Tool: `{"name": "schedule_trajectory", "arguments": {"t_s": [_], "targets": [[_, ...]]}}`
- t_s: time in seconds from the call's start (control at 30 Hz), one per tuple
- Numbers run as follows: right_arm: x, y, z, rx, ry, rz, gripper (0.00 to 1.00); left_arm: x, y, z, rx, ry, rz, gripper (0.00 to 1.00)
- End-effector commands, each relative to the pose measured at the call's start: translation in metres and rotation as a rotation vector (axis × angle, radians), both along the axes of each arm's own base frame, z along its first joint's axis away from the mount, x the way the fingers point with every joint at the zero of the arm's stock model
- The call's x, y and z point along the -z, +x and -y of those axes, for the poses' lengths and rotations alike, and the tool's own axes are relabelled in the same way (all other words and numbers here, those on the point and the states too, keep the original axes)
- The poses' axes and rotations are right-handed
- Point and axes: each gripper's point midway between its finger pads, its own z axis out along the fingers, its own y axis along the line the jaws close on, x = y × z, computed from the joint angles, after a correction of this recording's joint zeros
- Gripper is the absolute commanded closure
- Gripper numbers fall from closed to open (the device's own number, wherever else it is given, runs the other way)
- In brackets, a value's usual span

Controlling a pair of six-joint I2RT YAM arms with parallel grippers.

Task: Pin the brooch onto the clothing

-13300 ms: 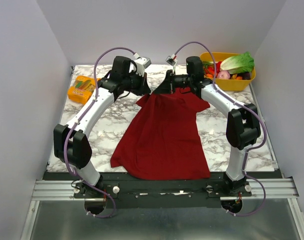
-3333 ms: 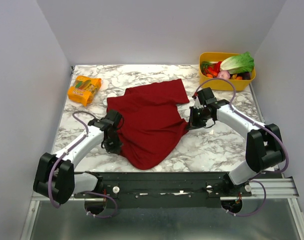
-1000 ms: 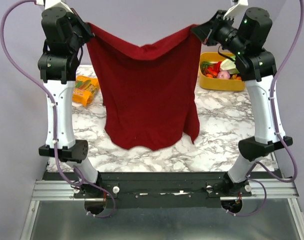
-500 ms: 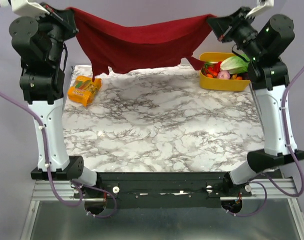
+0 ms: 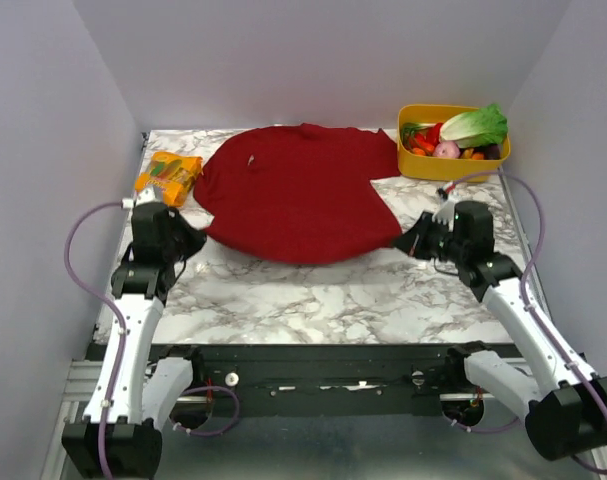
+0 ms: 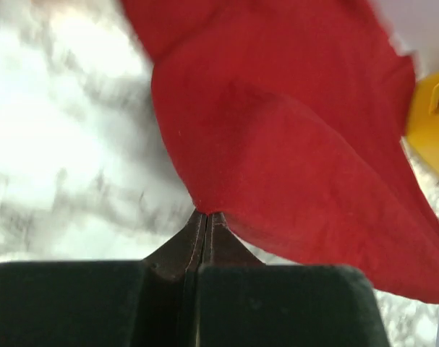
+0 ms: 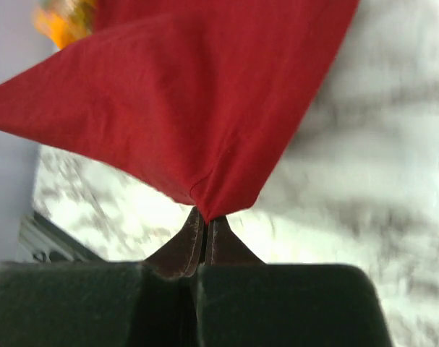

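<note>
The clothing (image 5: 301, 192), a dark red T-shirt, lies partly spread across the back half of the marble table (image 5: 323, 290). My left gripper (image 5: 195, 238) is shut on its near left corner; the left wrist view shows the fabric (image 6: 299, 144) pinched at the closed tips (image 6: 205, 214). My right gripper (image 5: 408, 243) is shut on the near right corner, where the cloth (image 7: 183, 108) fans out from the closed tips (image 7: 205, 217). A small pale speck (image 5: 250, 158) shows on the shirt's upper left; I cannot tell what it is. The brooch is not identifiable in any view.
A yellow bin (image 5: 429, 166) of vegetables stands at the back right, touching the shirt's sleeve; its edge shows in the left wrist view (image 6: 430, 123). An orange packet (image 5: 168, 177) lies at the back left beside the shirt. Grey walls close in three sides.
Both arms have come down from high above the table but are still well above its surface. The shirt, hanging stretched between them before, now lies partly on the table, its near edge still held up. Both grips have held.
</note>
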Motion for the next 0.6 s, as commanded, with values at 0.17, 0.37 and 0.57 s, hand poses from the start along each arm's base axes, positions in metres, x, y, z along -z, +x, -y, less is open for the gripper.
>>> {"name": "schedule_trajectory", "arguments": {"t_s": [0.17, 0.37, 0.57], "targets": [[0.099, -0.100, 0.007, -0.015, 0.030, -0.370, 0.99, 0.074, -0.095, 0.015, -0.025, -0.152, -0.210, 1.00], [0.116, -0.121, 0.021, 0.038, -0.029, -0.462, 0.99, 0.112, -0.123, 0.017, -0.045, -0.178, -0.328, 1.00], [0.124, -0.143, 0.023, 0.032, -0.033, -0.548, 0.99, 0.120, -0.138, 0.009, -0.088, -0.152, -0.388, 1.00]]}}
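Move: The clothing's hem is stretched between the two shut grippers, and the marble table's near edge, where the hem is headed, lies about 17 cm back of the left hand and 20 cm below, some 16 cm back and 18 below the right. From the left hand the brooch is roughly 33 cm ahead and 7 to the right, and the orange bag about 27 ahead and 15 left. The yellow basket is some 38 cm ahead and 23 right of the right hand. The clothing's hem is drawn back and lowered by both arms together, each going about 12 cm back towards the near table edge and about as far down, fast at first and then slower. Both grippers stay shut, still pinching its two corners; the wrists tip down some 20 to 25 degrees. ##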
